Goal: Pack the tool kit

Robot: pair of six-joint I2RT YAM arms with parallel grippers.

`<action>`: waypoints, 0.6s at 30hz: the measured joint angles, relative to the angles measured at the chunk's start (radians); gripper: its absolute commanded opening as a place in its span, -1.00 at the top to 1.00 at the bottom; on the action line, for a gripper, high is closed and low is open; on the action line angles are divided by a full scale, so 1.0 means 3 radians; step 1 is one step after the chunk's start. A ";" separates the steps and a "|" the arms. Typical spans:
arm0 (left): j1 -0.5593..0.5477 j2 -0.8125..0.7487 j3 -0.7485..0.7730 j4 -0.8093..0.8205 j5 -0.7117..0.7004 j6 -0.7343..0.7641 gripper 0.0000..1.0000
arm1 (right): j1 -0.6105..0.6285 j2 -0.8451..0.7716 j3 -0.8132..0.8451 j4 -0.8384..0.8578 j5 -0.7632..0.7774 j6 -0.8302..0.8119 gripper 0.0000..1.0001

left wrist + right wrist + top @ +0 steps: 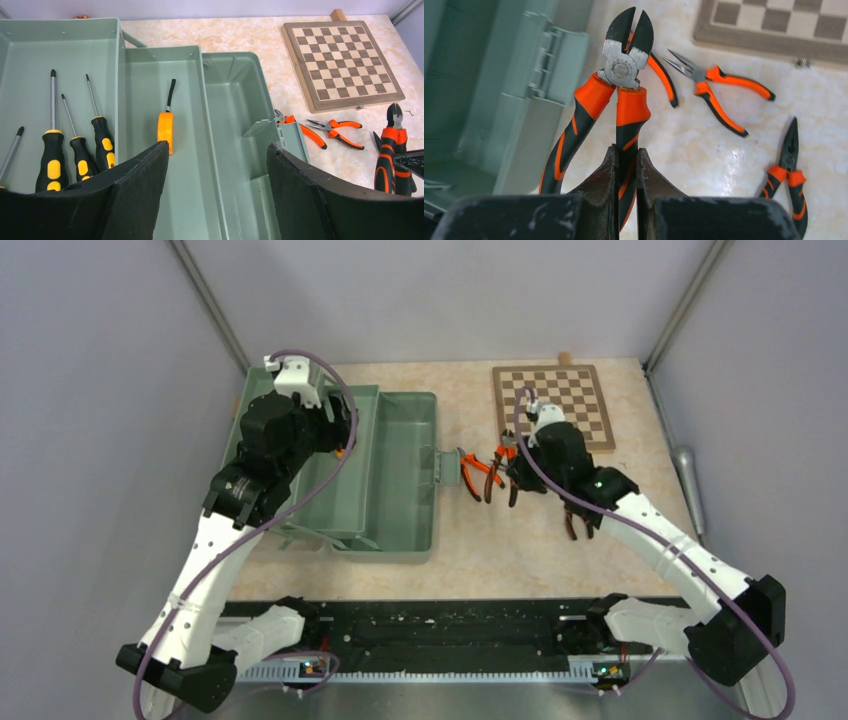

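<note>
The pale-green toolbox [400,480] lies open at the left, with its upper trays swung out. Several yellow-black screwdrivers [51,155] lie in the far-left tray, and the orange tape measure [165,127] sits in the middle tray. My left gripper [218,147] hovers open over the box with nothing between its fingers. My right gripper [627,150] is shut on one handle of orange-black cutting pliers [624,65], just right of the box latch [544,65]. Needle-nose pliers [714,85], another pair [789,170] and a third pair [305,132] lie on the table.
A wooden chessboard [553,405] lies at the back right, just behind the pliers. A grey cylinder [688,475] rests along the right wall. Grey walls close in the table on three sides.
</note>
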 measured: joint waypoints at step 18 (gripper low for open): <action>0.0000 -0.0810 -0.0376 0.0195 -0.0659 0.0061 -0.50 | 0.1041 0.1715 0.1787 -0.0262 0.0380 0.0170 1.00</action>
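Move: The main compartment of the open tool box, where my right hand is taking the cutting pliers it already holds, has its middle some 22 cm to my left, 3 cm ahead and 13 cm below. Its latch is about 13 cm left, 4 cm ahead. The short orange pliers lie roughly 6 cm left, 5 cm ahead; the small long-nose pliers are 3 cm right, 6 cm ahead. From my empty left hand, the compartment is about 9 cm right, 1 cm ahead, 30 cm below. I keep the pliers pinched by one handle and swing my right hand quickly some 16 cm left, drifting slightly forward, over the latch side to the compartment; it first climbs about 5 cm, then sinks half of that, turning about 10 degrees counter-clockwise. Meanwhile my left hand, still open, clears out left, back and up, tilting its fingers upward. ##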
